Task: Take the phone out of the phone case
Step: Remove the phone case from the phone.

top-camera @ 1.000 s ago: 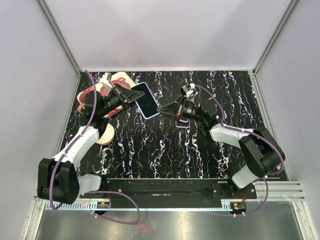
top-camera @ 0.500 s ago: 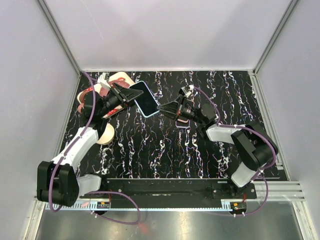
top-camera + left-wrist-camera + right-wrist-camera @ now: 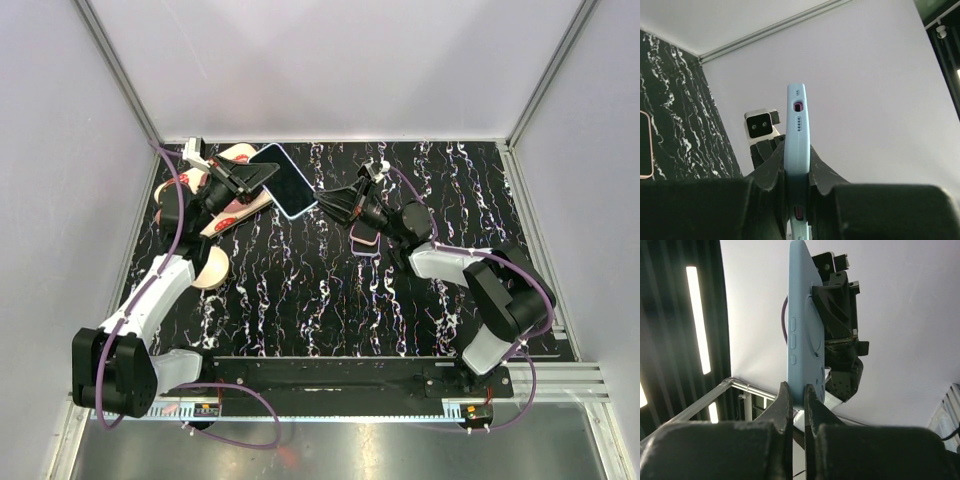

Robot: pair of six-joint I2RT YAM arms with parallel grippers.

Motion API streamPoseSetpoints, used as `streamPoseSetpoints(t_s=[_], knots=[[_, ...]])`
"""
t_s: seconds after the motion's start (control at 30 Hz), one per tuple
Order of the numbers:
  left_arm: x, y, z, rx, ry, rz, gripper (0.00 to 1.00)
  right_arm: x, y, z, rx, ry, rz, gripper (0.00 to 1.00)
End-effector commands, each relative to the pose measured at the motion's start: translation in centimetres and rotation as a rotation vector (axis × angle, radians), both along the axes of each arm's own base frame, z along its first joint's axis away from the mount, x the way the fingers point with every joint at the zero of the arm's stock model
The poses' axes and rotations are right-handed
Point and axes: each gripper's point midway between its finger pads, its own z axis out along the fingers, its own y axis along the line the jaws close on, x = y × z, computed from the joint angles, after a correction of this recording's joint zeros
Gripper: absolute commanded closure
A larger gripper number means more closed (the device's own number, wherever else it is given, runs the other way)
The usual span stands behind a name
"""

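Note:
A light blue phone case is held up in the air over the back left of the table. My left gripper is shut on its left end. In the left wrist view the case stands edge-on between the jaws of that gripper. In that view the phone shows only as pink through a port cutout. My right gripper is shut on the case's right corner. The right wrist view shows the case's back rising from the pinching gripper.
A second phone with a pink rim lies flat on the black marbled table under the right arm. Pale wooden and red-patterned pieces lie along the left edge. Grey walls close the back and sides.
Both grippers have carried the case toward the back left and tipped it flatter. The right arm moved up and back, still on the corner.

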Motion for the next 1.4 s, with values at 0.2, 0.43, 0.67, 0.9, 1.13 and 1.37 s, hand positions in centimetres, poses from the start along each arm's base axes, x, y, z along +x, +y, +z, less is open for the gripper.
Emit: streamPoseSetpoints(t_s=[0.2, 0.43, 0.67, 0.9, 1.13, 1.37], knots=[[-4.8, 0.1, 11.5, -0.159, -0.383, -0.047, 1.0, -1.7, -0.1, 5.0, 0.205, -0.059, 0.036, 1.0], [-5.7, 0.3, 13.2, -0.193, -0.424, -0.059, 1.0, -1.8, 0.2, 5.4, 0.214, -0.063, 0.043, 1.0], [-6.9, 0.6, 15.2, -0.216, -0.469, -0.063, 1.0, -1.7, 0.8, 5.0, 0.212, -0.047, 0.052, 1.0], [-8.0, 0.9, 16.8, -0.24, -0.504, -0.074, 1.0, -1.6, 1.1, 4.8, 0.211, -0.04, 0.059, 1.0], [-8.8, 1.2, 17.7, -0.261, -0.53, -0.083, 1.0, -1.4, 1.4, 4.3, 0.205, -0.028, 0.061, 1.0], [-8.9, 1.3, 17.9, -0.271, -0.535, -0.087, 1.0, -1.4, 1.4, 3.9, 0.199, -0.021, 0.057, 1.0]])
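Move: The phone in its case already hangs between my hands: its middle lies about 4 cm right, 2 cm back and 1 cm below my left hand, and some 7 cm left, 3 cm ahead and 2 cm above my right. On the table about 33 cm below, the spare cases lie 11 cm ahead and 15 cm right of my right hand. The floral tray is roughly 24 cm ahead and 15 cm left of my left hand, 33 cm down. I lift both hands together, left by about 6.5 cm and right by about 5 cm, quickly first and then easing off, while both sets of fingertips tip upward by some 10 degrees. My left keeps its pinch across the cased phone's faces; my right stays shut at the case corner nearest it. ##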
